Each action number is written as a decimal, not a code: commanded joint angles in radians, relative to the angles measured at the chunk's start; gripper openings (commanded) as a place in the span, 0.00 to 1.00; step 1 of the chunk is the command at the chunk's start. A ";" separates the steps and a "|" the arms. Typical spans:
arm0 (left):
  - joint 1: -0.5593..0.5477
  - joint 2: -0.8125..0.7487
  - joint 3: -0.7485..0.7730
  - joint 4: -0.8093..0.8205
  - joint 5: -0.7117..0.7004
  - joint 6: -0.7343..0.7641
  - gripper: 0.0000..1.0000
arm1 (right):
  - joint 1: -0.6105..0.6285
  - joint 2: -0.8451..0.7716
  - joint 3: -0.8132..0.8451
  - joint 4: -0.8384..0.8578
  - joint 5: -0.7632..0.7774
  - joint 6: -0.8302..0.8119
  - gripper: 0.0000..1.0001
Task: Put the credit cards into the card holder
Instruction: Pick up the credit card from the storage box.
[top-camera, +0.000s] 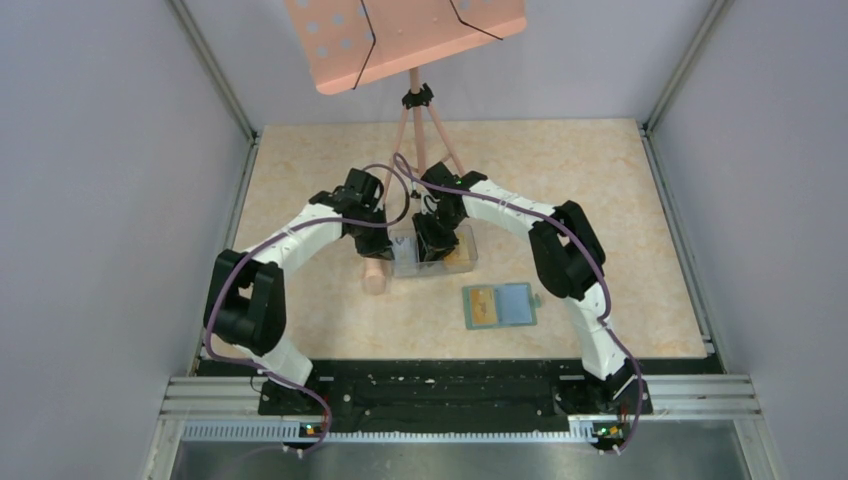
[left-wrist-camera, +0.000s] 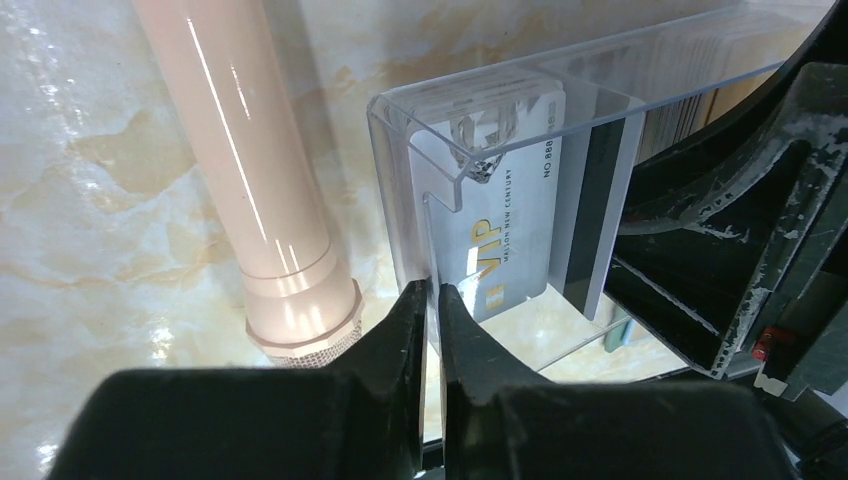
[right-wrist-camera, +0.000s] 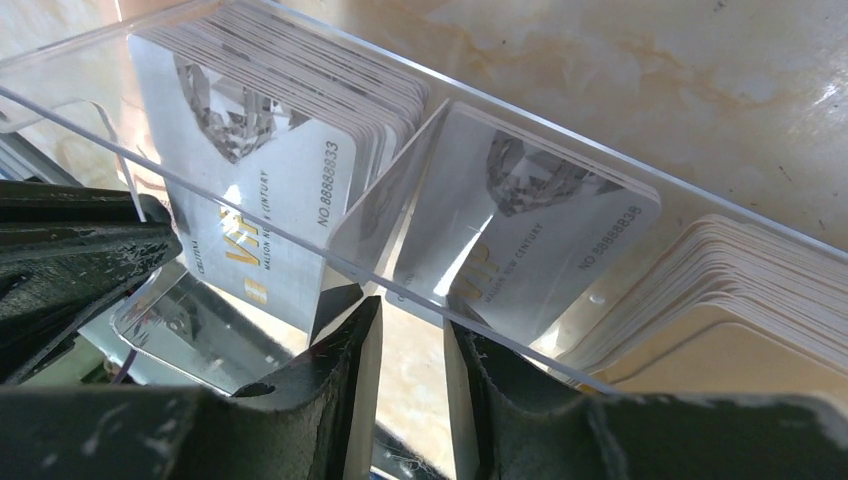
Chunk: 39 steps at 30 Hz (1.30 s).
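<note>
The clear plastic box (top-camera: 433, 252) stands at mid-table with upright credit cards in it. White-grey cards (left-wrist-camera: 505, 225) fill one end and orange-yellow cards (right-wrist-camera: 760, 330) the other. One white-grey card (right-wrist-camera: 530, 225) leans apart from its stack. My left gripper (left-wrist-camera: 433, 290) is shut on the box's end wall. My right gripper (right-wrist-camera: 412, 315) hovers at the box's long wall, just below the leaning card, its jaws a narrow gap apart with nothing between them. The green card holder (top-camera: 500, 305) lies open to the right of the box, an orange card in its left sleeve.
A pink microphone lies just left of the box, and its head (top-camera: 375, 280) rests beside the left gripper (top-camera: 395, 245). A stand's pink board (top-camera: 405, 35) hangs over the far table. Metal rails edge the table.
</note>
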 joint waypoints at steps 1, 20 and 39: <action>-0.005 -0.029 0.080 -0.053 -0.031 0.043 0.13 | -0.007 -0.005 0.014 0.005 -0.003 -0.003 0.30; -0.008 0.043 0.114 0.039 0.173 0.027 0.40 | -0.007 0.012 -0.001 0.050 -0.051 -0.001 0.30; -0.010 0.164 0.097 0.083 0.184 -0.014 0.35 | -0.037 0.006 -0.074 0.118 -0.119 0.042 0.30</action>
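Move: The end silver card of the box's left stack stands about 4 cm right of the left gripper, 2 cm ahead and some 3 cm lower. The rest of that stack is only 2 cm right and 2 cm ahead, the gold cards about 15 cm right and 1 cm ahead. The pink microphone lies 3 cm left, 1 cm ahead. From the right gripper the end card is about 3 cm left, 2 cm ahead, slightly lower. Lift the nearly shut left gripper about 2 cm off the box's left end and spread its fingers to some two fifths of their range, then swing it about 5 cm right over the silver stack, its tips leaning further right. Sink about 3 cm so the open fingers straddle the end card. Hold the right gripper part-open close beside that card, tilting only slightly. ##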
